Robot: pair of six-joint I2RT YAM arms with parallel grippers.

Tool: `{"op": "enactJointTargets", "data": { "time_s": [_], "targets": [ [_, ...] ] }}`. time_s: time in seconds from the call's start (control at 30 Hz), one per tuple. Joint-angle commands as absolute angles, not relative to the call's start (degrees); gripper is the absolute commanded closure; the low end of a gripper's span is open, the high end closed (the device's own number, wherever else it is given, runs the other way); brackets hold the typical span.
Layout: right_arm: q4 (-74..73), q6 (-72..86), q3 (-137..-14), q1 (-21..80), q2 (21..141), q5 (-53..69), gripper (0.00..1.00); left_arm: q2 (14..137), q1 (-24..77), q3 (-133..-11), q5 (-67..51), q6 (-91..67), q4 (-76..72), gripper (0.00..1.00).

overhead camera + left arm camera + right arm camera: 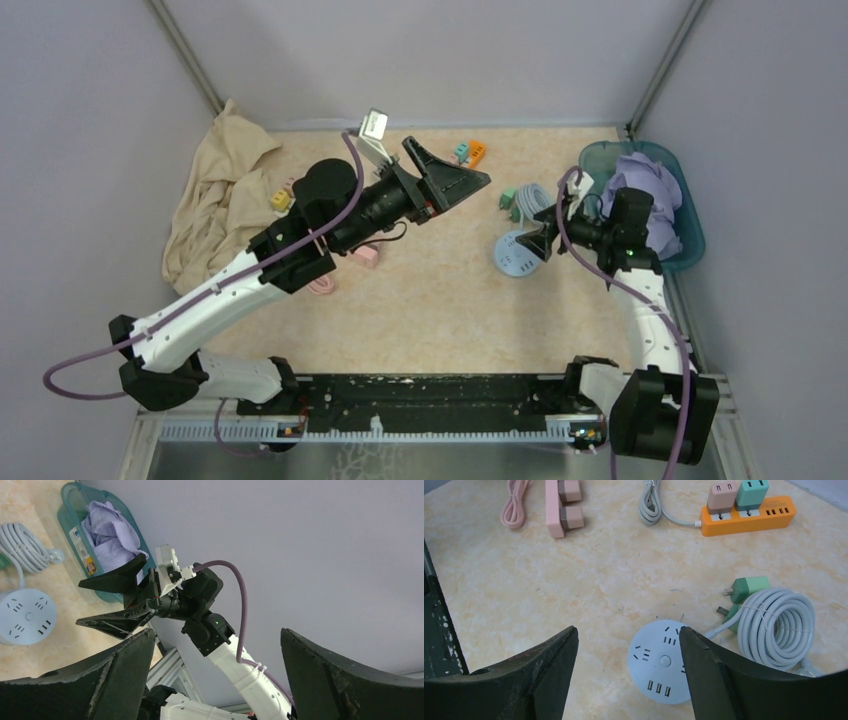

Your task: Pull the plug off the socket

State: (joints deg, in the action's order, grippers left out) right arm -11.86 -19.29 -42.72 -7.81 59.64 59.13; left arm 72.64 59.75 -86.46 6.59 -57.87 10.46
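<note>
A round pale-blue socket (659,662) lies flat on the table with no plug in its slots. Two green plugs (749,587) lie loose beside it, next to a coiled white cable (779,625). My right gripper (628,632) hangs open well above the socket (515,255), and nothing sits between its fingers. Farther back, an orange power strip (749,520) carries a pink plug (722,495) and a teal plug (751,491). My left gripper (470,182) is raised mid-table, wide open and empty, its camera facing the right arm.
A pink strip (555,510) with two brownish plugs lies toward the left. A beige cloth (220,190) is heaped at the far left. A teal bin (690,230) holding purple cloth (650,190) stands by the right wall.
</note>
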Motion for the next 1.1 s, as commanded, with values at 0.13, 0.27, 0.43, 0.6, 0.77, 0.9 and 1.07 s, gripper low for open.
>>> {"op": "enactJointTargets", "data": {
  "time_s": [0.13,0.27,0.43,0.6,0.77,0.9,1.07],
  "targets": [
    [-8.6,-18.7,-42.3,-9.2,57.6,62.6,0.26,71.4,60.4,-87.0,13.3,-65.0,10.8,0.00],
    [-8.6,-18.5,-42.4,-9.3,57.1,62.8,0.26,72.2,61.3,-86.3,16.4,-62.0,12.0,0.00],
    [-7.8,-17.5,-41.8,-9.3,56.0,62.8,0.26,70.0,61.3,-75.7,23.3,-47.8,5.7,0.00],
    [-7.6,-17.2,-41.7,-9.3,53.5,61.8,0.26,64.5,61.0,-60.3,23.2,-26.7,-6.3,0.00],
    [-8.2,-17.5,-42.0,-9.4,51.7,60.3,0.26,58.9,57.4,-50.2,25.3,-23.2,-6.8,0.00],
    [-8.0,-17.0,-42.0,-9.5,50.9,60.2,0.26,57.0,47.2,-44.9,14.6,-30.3,-3.7,0.00],
    [-6.3,-13.8,-41.8,-9.4,51.0,59.5,0.26,59.8,39.2,-40.7,0.3,-31.0,-11.3,0.00]
  ]
}}
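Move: The pink power strip, still carrying two plugs, lies about 22 cm ahead of the left hand, 26 cm to its left and some 45 cm below. On that low level, the white strip is around 32 cm ahead and 36 cm left, the orange strip 40 cm ahead and 2 cm right, and the emptied round socket 20 cm ahead and 14 cm right. From the right hand, the pink strip is roughly 13 cm ahead, 42 cm left and 19 cm lower. The pink strip is neared by the empty left hand, which after hovering high over the table sinks about 22 cm, then also sweeps left and forward, wide open. Its wrist rolls while the fingers swing some 25 degrees counter-clockwise and dip slightly. The right hand eases up about 3 cm off the round socket's side, its fingers tipping up a little and staying open. ##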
